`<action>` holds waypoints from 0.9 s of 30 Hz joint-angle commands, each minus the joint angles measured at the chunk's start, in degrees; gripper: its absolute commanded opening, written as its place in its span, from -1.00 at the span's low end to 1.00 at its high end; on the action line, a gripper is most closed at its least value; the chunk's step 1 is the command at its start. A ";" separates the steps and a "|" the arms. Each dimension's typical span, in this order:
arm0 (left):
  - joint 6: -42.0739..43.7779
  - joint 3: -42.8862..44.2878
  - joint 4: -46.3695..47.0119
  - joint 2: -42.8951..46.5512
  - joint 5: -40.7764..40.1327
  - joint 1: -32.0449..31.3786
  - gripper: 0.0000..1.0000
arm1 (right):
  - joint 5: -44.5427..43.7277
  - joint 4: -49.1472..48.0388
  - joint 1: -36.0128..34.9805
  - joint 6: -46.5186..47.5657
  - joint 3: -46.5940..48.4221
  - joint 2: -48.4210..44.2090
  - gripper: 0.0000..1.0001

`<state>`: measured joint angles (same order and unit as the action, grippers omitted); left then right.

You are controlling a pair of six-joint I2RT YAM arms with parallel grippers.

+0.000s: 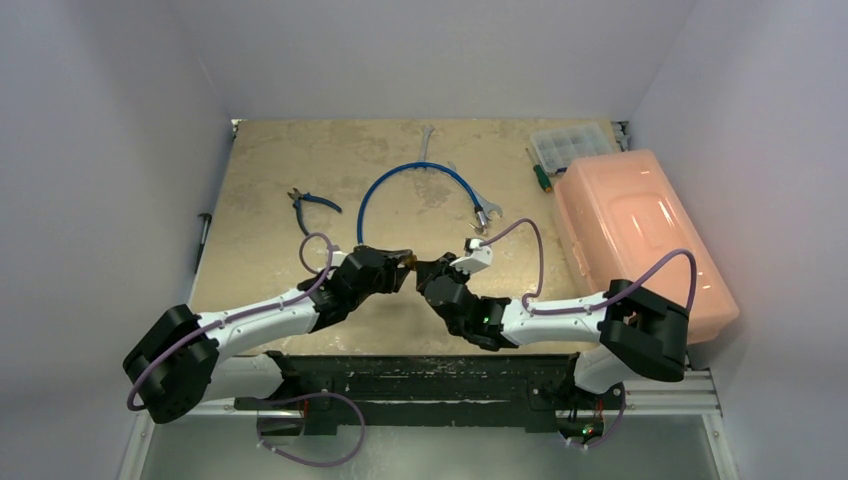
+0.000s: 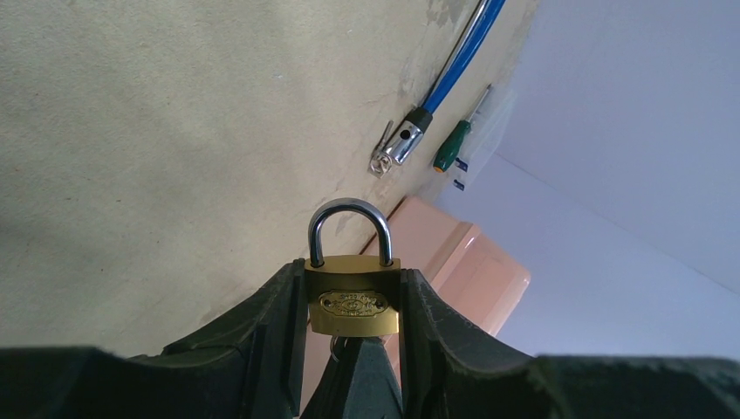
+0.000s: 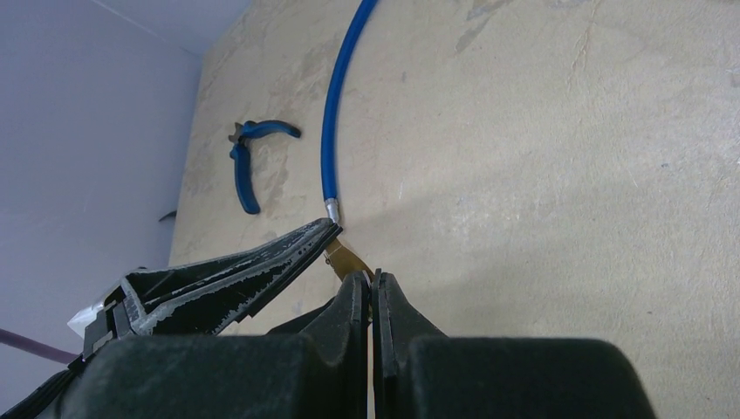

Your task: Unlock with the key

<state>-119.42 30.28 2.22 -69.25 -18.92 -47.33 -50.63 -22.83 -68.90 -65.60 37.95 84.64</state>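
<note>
The small brass padlock (image 2: pixel 352 305), its silver shackle (image 2: pixel 349 214) closed, stands upright between the fingers of my left gripper (image 2: pixel 352 271), which is shut on its sides. In the top view both grippers meet over the table's near middle, the left gripper (image 1: pixel 398 264) facing the right gripper (image 1: pixel 432 268). The right gripper (image 3: pixel 371 279) has its jaws pressed together right under the padlock's (image 3: pixel 346 257) bottom face. Of the key only a small silvery bit (image 2: pixel 336 346) shows, beside the right gripper's fingers (image 2: pixel 362 384); the rest is hidden between the pads.
A blue cable (image 1: pixel 400 185) arcs behind the grippers. Blue pliers (image 1: pixel 310 207) lie to the left and silver wrenches (image 1: pixel 425 140) at the back. At the right stand a large peach plastic box (image 1: pixel 640 240), a clear organiser (image 1: pixel 570 148) and a green screwdriver (image 1: pixel 541 176).
</note>
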 commanded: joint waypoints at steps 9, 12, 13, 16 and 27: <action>-12.30 1.55 7.21 1.90 5.51 -1.32 -1.00 | 6.29 -8.22 -1.23 1.59 0.02 -1.41 -1.00; -11.65 1.41 6.99 2.61 4.62 -1.27 -1.00 | 7.66 -9.79 -1.23 5.07 -0.29 -2.62 -0.86; -11.32 1.38 6.70 2.98 4.19 -1.27 -1.00 | 8.07 -9.67 -1.23 6.06 -0.24 -3.38 -0.75; -10.34 1.66 4.52 4.43 2.64 -1.28 -1.00 | 8.99 -6.34 -1.23 7.84 -0.08 -6.32 -0.41; -8.29 2.19 -0.94 7.52 -0.60 -1.28 -1.00 | 15.63 5.26 -1.23 16.59 -5.05 -24.35 0.21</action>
<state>-119.44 30.52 1.54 -63.07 -18.37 -48.36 -38.74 -21.52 -69.58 -53.69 34.65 66.52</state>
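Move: The right fingertips still grip the key, with the padlock about 3 cm to their left and 1 cm farther out, at nearly the same height. The near end of the blue hose lies some 12 cm left, 8 cm ahead and 12 cm below the right hand; the pliers lie about 23 cm left and 17 cm ahead at that table level. From the left hand, which holds the padlock, the key is about 4 cm right and 1 cm back. Letting go of the key, the right fingers open to a bit over half and the hand climbs about 7 cm while drawing back 3 to 4 cm, away from the padlock, turning some 15 degrees counter-clockwise. The left hand keeps its pinch on the padlock body, first staying still, then lifting it nearly 4 cm with a slight upward tilt. ##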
